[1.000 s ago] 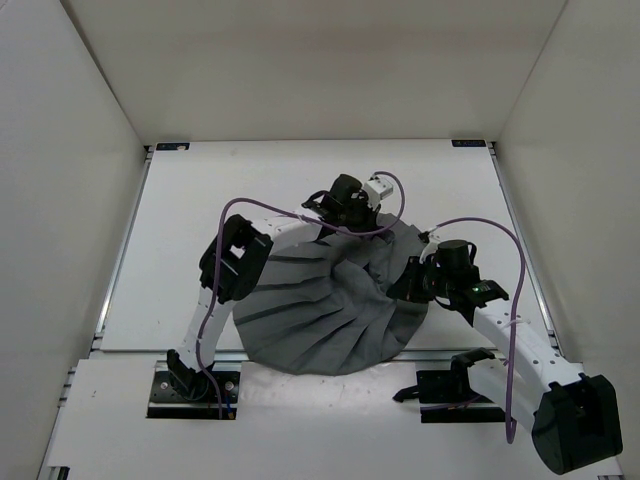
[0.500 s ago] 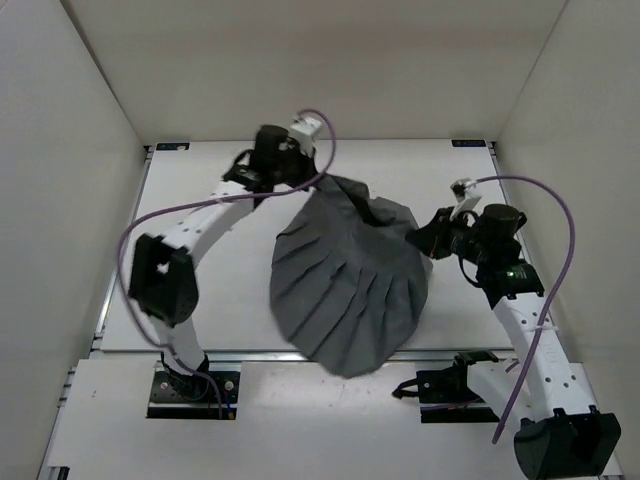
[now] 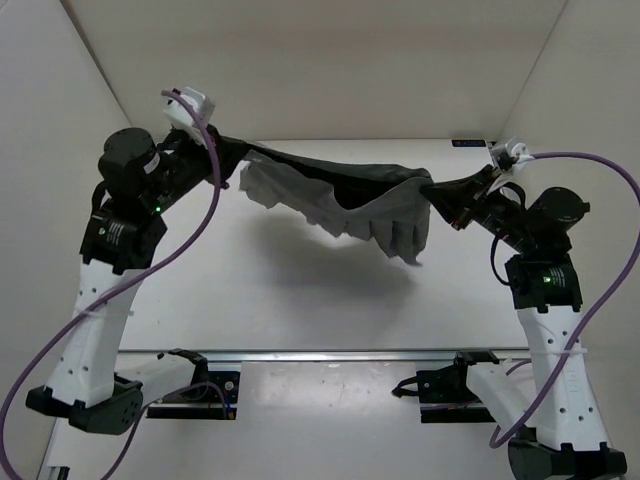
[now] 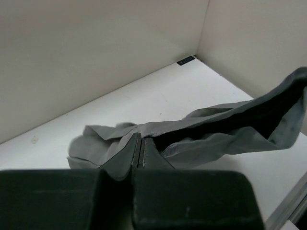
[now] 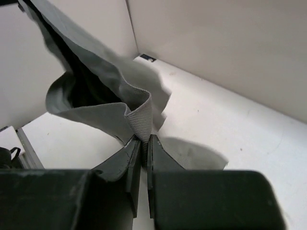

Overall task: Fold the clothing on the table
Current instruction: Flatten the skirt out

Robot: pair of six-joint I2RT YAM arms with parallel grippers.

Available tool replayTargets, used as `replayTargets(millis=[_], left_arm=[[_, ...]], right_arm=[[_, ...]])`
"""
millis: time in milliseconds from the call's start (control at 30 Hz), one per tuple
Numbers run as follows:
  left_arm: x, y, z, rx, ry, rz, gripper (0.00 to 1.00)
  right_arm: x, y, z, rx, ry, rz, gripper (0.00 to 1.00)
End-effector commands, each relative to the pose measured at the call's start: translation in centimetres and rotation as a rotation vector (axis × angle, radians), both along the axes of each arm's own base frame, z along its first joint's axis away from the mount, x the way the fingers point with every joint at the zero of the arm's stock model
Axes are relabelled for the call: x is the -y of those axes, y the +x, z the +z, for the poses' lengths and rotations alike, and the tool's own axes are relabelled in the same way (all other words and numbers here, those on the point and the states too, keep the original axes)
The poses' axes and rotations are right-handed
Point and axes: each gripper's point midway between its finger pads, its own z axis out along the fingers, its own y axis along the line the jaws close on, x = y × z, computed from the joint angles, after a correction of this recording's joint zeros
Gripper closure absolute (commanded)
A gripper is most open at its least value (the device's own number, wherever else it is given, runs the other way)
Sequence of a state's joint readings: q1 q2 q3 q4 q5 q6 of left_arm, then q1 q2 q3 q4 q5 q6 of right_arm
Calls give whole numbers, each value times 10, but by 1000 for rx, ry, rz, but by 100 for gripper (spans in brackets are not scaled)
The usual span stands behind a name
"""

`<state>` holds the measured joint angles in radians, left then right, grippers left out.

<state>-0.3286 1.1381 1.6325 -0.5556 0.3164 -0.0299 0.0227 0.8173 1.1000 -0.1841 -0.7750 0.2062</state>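
Observation:
The clothing [image 3: 340, 195], a dark grey skirt with a darker inner side, hangs stretched in the air above the white table [image 3: 250, 290], slung between both arms. My left gripper [image 3: 222, 150] is raised at the far left and shut on one end of the clothing [image 4: 211, 127]. My right gripper [image 3: 437, 192] is raised at the far right and shut on the ribbed waistband [image 5: 141, 120] at the other end. In the left wrist view my left gripper [image 4: 139, 138] pinches the fabric edge. In the right wrist view my right gripper [image 5: 144, 140] holds the clothing [image 5: 96, 86], which drapes away to the left.
White walls enclose the table on the left, back and right. Metal rails [image 3: 330, 353] run along the near edge, with both arm bases in front of them. The skirt's shadow [image 3: 340, 290] falls on the tabletop. Purple cables [image 3: 600, 250] loop from both arms.
Both arms have risen and swung apart, left arm to the far left and right arm to the far right. The skirt went from lying on the table to hanging stretched in the air.

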Motion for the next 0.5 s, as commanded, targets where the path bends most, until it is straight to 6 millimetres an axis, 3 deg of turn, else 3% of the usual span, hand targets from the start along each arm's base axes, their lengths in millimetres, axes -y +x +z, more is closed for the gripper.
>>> replayTargets(millis=[0,67,133,200,233,333,367,400,467], left_arm=[[-26,-20,-9,-55,51,76,100],[-31,-31,-2,-44,39,85,100],[-32,-33,-3,-46,39,90,100],[-29,-23,-27,-123,64,85,100],[-28,-18,-36,-154,71,80,100],[-10,2,-109,-360,81,31,100],[-8,13,-117,-364,65,38,100],[-8,25,-137,-408,29,53,100],[-3,49,-186,-552,3,66,100]], right_arm=[[0,-16,38,103,17,7,100],[-1,-23,51,122,24,16,100],[-4,-22,51,101,30,26,100],[-4,-13,40,50,38,27,100],[-3,-2,30,16,41,18,100],[-3,25,-16,-169,55,36,100],[-4,41,-38,-246,55,43,100],[-7,46,-55,-318,63,60,99],[-3,78,-100,-480,72,19,100]])
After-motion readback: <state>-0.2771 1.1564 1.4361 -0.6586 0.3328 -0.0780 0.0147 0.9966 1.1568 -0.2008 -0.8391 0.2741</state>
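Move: Each hand already holds one end of the skirt's waistband in the air. The billowed skirt's middle lies about 16 cm to the left hand's right, level ahead, some 12 cm below; from the right hand it's some 17 cm left, 3 cm ahead, 8 cm below. The bare table spot for it lies roughly 15 cm to the left hand's right, straight below by 45 cm, and 17 cm left of the right hand, 4 cm ahead, 40 cm below. Keeping the skirt's waist pinched, both hands ease back, then swing down-forward, left about 10 cm, right 7. ##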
